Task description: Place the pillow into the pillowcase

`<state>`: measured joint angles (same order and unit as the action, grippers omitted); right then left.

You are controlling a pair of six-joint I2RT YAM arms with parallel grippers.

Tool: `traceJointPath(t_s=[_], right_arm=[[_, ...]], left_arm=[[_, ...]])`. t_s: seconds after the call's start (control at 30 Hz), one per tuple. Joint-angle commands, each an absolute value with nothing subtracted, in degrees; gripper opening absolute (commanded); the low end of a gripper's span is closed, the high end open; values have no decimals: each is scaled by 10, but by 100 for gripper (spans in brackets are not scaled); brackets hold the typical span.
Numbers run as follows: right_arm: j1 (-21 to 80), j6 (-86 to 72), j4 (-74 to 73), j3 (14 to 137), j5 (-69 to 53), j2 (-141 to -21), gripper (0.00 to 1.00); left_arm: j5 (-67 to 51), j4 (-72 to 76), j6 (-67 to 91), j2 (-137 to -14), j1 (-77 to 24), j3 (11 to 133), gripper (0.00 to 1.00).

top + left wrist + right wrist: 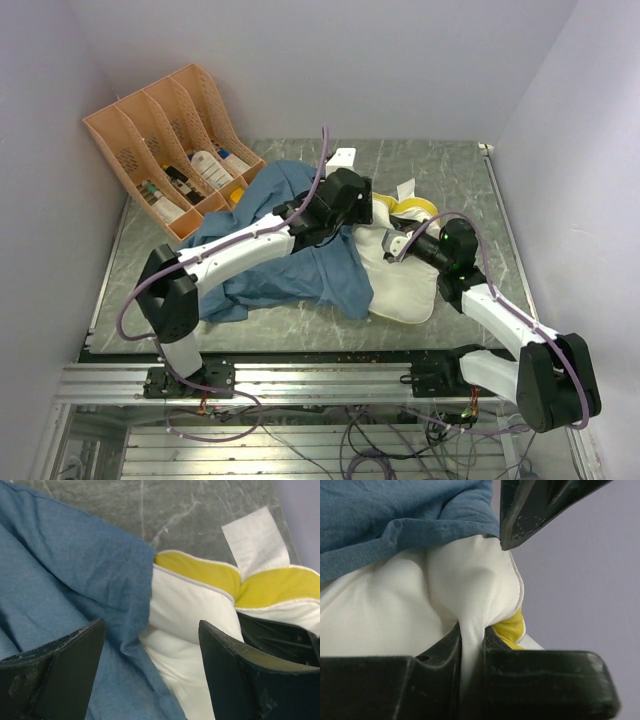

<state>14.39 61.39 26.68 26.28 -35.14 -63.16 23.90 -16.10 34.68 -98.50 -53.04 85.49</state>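
Observation:
The blue pillowcase lies crumpled mid-table, its right edge draped over the cream-white pillow, whose yellow edge shows at the back. My left gripper hovers open above that overlap. In the left wrist view its fingers straddle the pillowcase hem and the pillow, holding nothing. My right gripper is shut on a pinched fold of the pillow near its yellow corner. The pillowcase hangs over the pillow just left of that pinch.
An orange slotted file organizer holding bottles stands at the back left, touching the pillowcase. A white label sticks out from the pillow's yellow edge onto the grey marble table. Walls close in on three sides.

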Motion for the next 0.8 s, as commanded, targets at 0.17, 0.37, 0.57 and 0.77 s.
traceJointPath(t_s=[0.17,0.37,0.57,0.77], right_arm=[[160,577,244,276,-405,-621,0],[160,572,229,286,-402,-619,0],[161,568,246,285,-397,-629,0],[163,531,284,329,-363,-671,0]], left_arm=[[308,-234,292,-1079,-508,981,74],[241,-258,281,-1128,-469,1005,63],[226,-272,263,-1124,-458,1026,12],[148,-302,221,-1127,-455,1164,7]])
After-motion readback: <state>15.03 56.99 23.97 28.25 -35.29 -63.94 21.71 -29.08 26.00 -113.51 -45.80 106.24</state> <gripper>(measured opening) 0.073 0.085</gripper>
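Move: The left hand, open, goes for the far corner of the pillowcase's opening, which lies about 7 cm ahead, 2 cm to its left and 6 cm below. The pillow's yellow far edge stands some 4 cm ahead and 9 cm to the right, about 6 cm below, with the white tag about 3 cm beyond it. The right hand already pinches the pillow; from there the case's corner lies roughly 8 cm left and 4 cm ahead, about level. The left hand reaches forward about 7 cm over the case's rim with a slight drift left, sinking some 5 cm late in the reach while rolling its left side up about 10 degrees, and its fingers shut on the far corner of the pillowcase, pinching the blue cloth right beside the yellow edge before rising some 3 cm. The right hand stays nearly in place, keeping its pinch on the white pillow cloth. ##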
